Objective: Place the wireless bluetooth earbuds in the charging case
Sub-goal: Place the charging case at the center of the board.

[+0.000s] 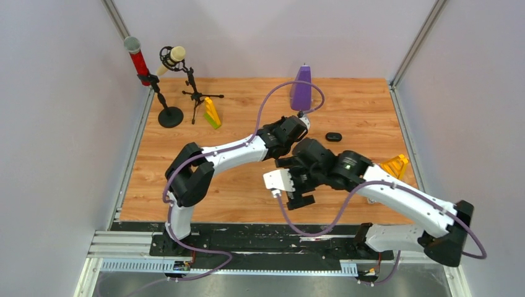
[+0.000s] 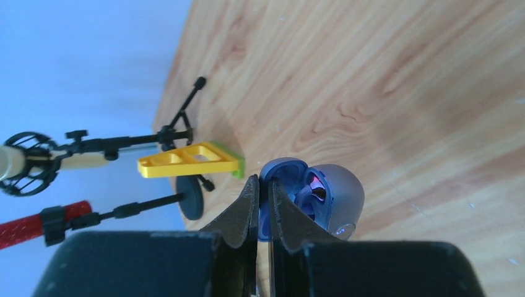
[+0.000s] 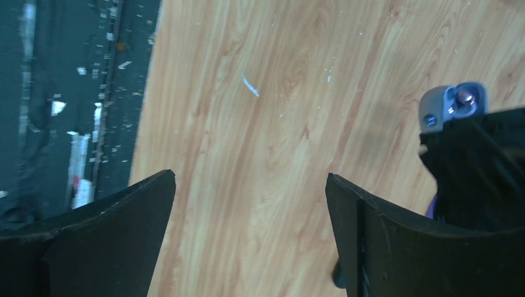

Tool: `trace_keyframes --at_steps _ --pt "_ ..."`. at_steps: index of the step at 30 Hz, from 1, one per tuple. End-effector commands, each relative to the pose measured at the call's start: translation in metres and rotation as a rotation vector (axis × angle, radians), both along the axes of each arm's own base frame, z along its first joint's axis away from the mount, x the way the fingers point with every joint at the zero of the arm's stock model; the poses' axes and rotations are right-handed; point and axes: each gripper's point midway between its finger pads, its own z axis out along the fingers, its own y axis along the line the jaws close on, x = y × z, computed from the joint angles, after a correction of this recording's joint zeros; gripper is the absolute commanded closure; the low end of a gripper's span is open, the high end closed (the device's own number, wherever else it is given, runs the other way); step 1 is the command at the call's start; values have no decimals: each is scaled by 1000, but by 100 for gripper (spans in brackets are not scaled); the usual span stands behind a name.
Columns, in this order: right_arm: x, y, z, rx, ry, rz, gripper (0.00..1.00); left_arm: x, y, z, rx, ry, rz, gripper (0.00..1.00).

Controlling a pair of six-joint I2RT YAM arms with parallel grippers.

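Note:
In the left wrist view, a pale purple charging case (image 2: 337, 195) is held above the wooden table (image 2: 402, 93) with its lid (image 2: 282, 170) swung up. My left gripper (image 2: 263, 185) is shut on that lid. A glossy bit, which may be one of the earbuds (image 2: 317, 189), glints inside the case. From above, the left gripper (image 1: 300, 124) hides this case. My right gripper (image 3: 247, 176) stands wide open over bare wood, holding nothing; from above the right gripper (image 1: 299, 199) hangs near the table's front edge. A small dark rounded thing (image 3: 337, 275) peeks out by its right finger; I cannot tell what it is.
A closed black oval case (image 1: 334, 137) lies right of the left gripper. A purple cone (image 1: 301, 86) stands at the back, with two microphone stands (image 1: 168, 114) and a yellow wedge (image 1: 212, 112) at back left. Another yellow piece (image 1: 396, 166) sits at the right.

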Motion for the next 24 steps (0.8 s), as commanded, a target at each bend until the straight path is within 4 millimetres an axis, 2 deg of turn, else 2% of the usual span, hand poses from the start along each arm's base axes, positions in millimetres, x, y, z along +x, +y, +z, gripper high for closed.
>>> trace_keyframes --at_steps 1,4,6,7,10,12,14,18,21,23,24 --pt "-51 -26 -8 46 245 75 6 15 10 68 -107 -287 108 89" --pt "-44 -38 -19 54 270 1 6 12 17 85 -227 -332 163 90" --pt "-28 -45 -23 82 260 -80 6 7 29 118 -291 -395 200 90" --pt "-19 -49 -24 104 251 -126 6 8 30 129 -321 -431 212 90" --pt "18 -59 -29 178 181 -290 6 4 52 167 -341 -586 280 90" --pt "42 -62 -26 245 135 -389 6 -3 59 181 -327 -641 285 89" --pt "55 -66 -25 270 116 -448 6 -11 61 194 -326 -699 270 89" --pt "78 -62 -9 336 84 -538 6 -20 58 203 -306 -765 261 90" --pt "86 -57 -5 354 109 -574 6 -19 46 199 -299 -735 248 91" --pt "89 -56 -7 350 122 -589 6 -17 41 191 -309 -682 249 93" --pt "91 -56 -8 349 128 -600 6 -17 32 181 -300 -602 208 94"
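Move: Held in the left fingers is the open charging case. The board's centre, where it is to be set, lies some 8 cm back, straight below by about 14 cm; from that hand the purple tower stands about 9 cm ahead and 12 cm right, the yellow stand 3 cm ahead and 19 cm left. From the empty right hand the charging case is roughly 21 cm ahead, 7 cm left, slightly below; the black pod 20 cm ahead, 13 cm right, on the board. Lifting the charging case, the left hand rises some 17 cm, drifts about 4 cm left and tips its fingers up by roughly 40 degrees to just above level, keeping its pinch. The right hand, wide open and empty, backs off to the right and sinks, then swings forward, turning clockwise, ending farther from the case. ##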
